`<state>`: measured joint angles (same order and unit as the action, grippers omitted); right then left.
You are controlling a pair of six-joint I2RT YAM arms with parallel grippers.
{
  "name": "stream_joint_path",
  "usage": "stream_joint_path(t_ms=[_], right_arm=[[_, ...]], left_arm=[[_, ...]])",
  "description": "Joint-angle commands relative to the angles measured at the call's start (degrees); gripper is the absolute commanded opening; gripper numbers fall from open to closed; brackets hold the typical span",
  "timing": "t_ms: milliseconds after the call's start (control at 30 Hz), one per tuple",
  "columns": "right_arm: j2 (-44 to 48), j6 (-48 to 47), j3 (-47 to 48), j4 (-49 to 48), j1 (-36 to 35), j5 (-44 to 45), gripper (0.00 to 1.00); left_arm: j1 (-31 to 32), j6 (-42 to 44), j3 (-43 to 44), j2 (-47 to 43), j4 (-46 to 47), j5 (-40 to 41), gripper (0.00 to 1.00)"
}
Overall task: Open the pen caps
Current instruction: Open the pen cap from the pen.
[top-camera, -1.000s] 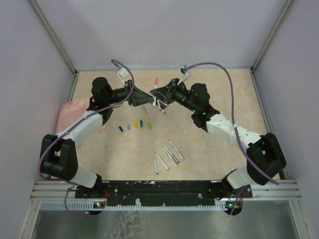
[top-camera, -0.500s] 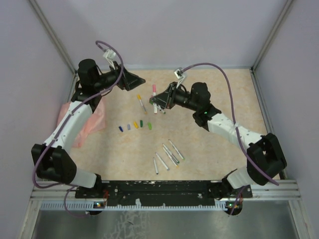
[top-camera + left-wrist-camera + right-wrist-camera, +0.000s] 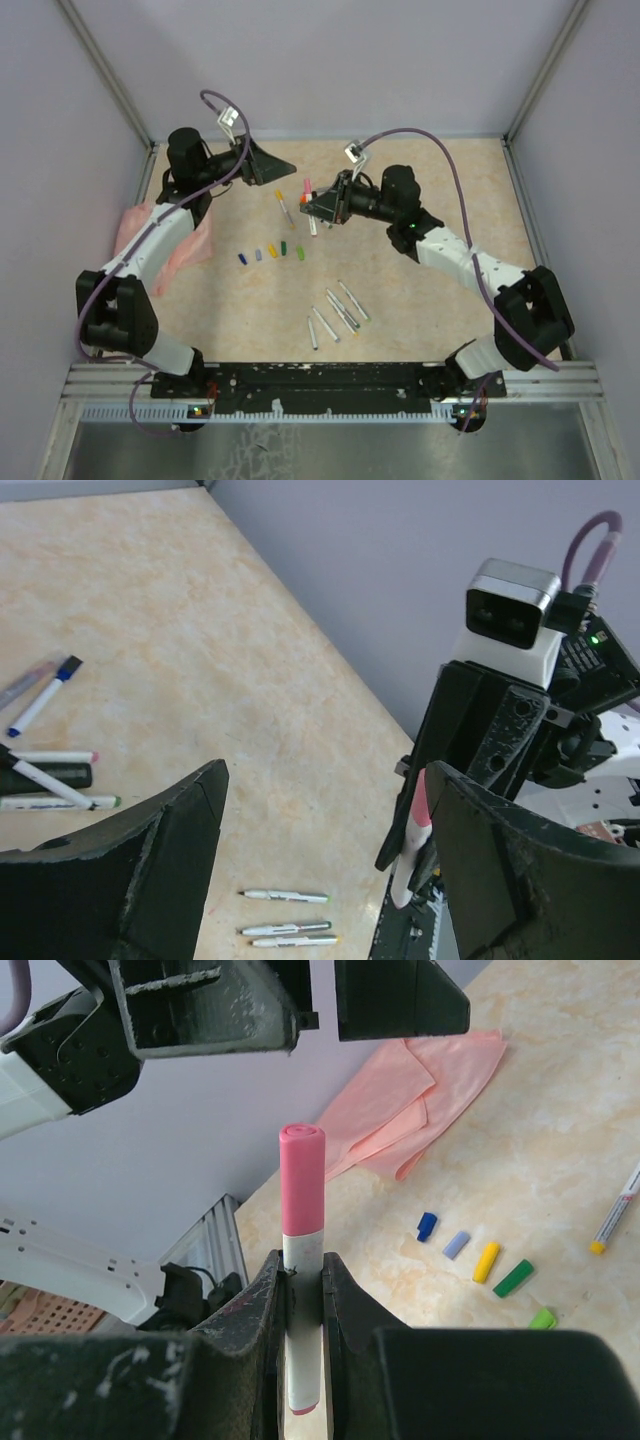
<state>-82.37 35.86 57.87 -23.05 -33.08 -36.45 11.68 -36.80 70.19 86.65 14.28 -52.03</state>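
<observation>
My right gripper [image 3: 300, 1260] is shut on a white pen [image 3: 303, 1360] that stands upright with its pink cap [image 3: 302, 1180] on. In the top view this right gripper [image 3: 318, 205] hovers over the far middle of the table. My left gripper [image 3: 328, 780] is open and holds nothing. It faces the pink-capped pen [image 3: 416, 815] from a short way off, at the far left [image 3: 272, 165]. Loose pen caps lie in a row on the table: blue [image 3: 427, 1225], lilac [image 3: 457, 1244], yellow [image 3: 486, 1261], green [image 3: 513, 1278] and light green [image 3: 543, 1318].
A pink cloth [image 3: 160, 235] lies at the left edge. Several uncapped pens [image 3: 335, 310] lie near the front middle. A yellow-ended pen [image 3: 284, 207] lies between the grippers, and more pens [image 3: 50, 780] lie beside it. Purple walls enclose the table.
My left gripper has drawn back from the right gripper toward the far left and opened wider. The right gripper has kept its grip on the pink-capped pen and shifted slightly.
</observation>
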Motion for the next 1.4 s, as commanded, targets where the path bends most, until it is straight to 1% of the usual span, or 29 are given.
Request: stream_joint_path(t_ms=[0,100,267,500,567,600,667,900,1000,1100,1200,1267,1300,1367], right_arm=[[-1.0,0.9,2.2,-2.6,0.5,-1.9,0.0],[-1.3,1.0,2.4,-2.5,0.6,-2.0,0.0],[-1.4,1.4,2.3,-2.7,0.6,-2.1,0.0],[-1.4,2.4,2.0,-3.4,0.9,-1.7,0.0],[-1.5,2.8,2.0,-3.6,1.1,-1.6,0.0],[-1.6,3.0,2.0,-3.7,1.2,-1.6,0.0],[-1.7,3.4,1.9,-4.1,1.2,-1.6,0.0],[-1.8,4.0,1.8,-4.5,1.3,-1.7,0.0],[-2.0,4.1,1.7,-4.6,1.3,-1.8,0.0],[-2.1,4.3,1.7,-4.9,1.3,-1.8,0.0],[-2.3,4.4,1.8,-5.0,1.2,-1.9,0.0],[-2.4,4.5,1.8,-5.0,1.3,-2.0,0.0],[-2.4,4.6,1.8,-5.0,1.3,-2.1,0.0],[-2.6,4.8,1.7,-5.0,1.3,-2.4,0.0]], left_arm=[[2.1,-4.9,-2.7,-0.6,9.0,-3.2,0.84],[3.9,-4.1,-2.4,0.1,8.8,-2.7,0.81],[6.6,-0.9,-0.7,1.1,5.6,-1.9,0.77],[7.1,-2.0,-2.1,0.8,8.9,-3.4,0.69],[7.2,-2.8,-2.6,0.7,10.6,-4.2,0.66],[7.3,-3.2,-2.8,0.8,11.4,-4.5,0.61],[7.5,-3.8,-3.1,1.0,12.2,-4.9,0.57],[8.3,-3.9,-2.7,1.9,12.2,-5.7,0.5],[8.7,-3.5,-2.3,2.4,11.6,-6.0,0.45],[8.9,-3.5,-1.9,2.8,11.5,-6.4,0.37],[9.0,-3.5,-1.5,3.1,11.4,-6.6,0.27],[9.0,-3.6,-1.2,3.3,11.4,-6.8,0.17],[9.0,-3.6,-1.0,3.3,11.4,-6.8,0.09],[9.0,-3.3,-0.6,3.3,11.4,-6.5,0.01]])
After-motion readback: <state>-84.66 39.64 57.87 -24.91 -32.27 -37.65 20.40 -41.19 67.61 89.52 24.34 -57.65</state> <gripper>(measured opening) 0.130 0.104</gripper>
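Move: The pink cap of the pen held in my right hand is my target: about 5 cm back and 6 cm to the right of my left hand, level with it, and roughly 4 cm ahead, 1 cm left and 3 cm above my right hand. On the table some 30 cm below my left hand lie the loose green cap, 4 cm back, and the dark green cap, 3 cm back and 5 cm left, plus a yellow-capped marker about 9 cm ahead and 5 cm left. I bring my open left hand right about 6 cm and back about 5 cm to the pink cap, quickly at first and then easing in, turning some 15 degrees clockwise. As I creep in I shut its fingers from wide open and pinch the cap between the pads. My right hand keeps its grip on the pen's white barrel, sinking barely 1 cm. ##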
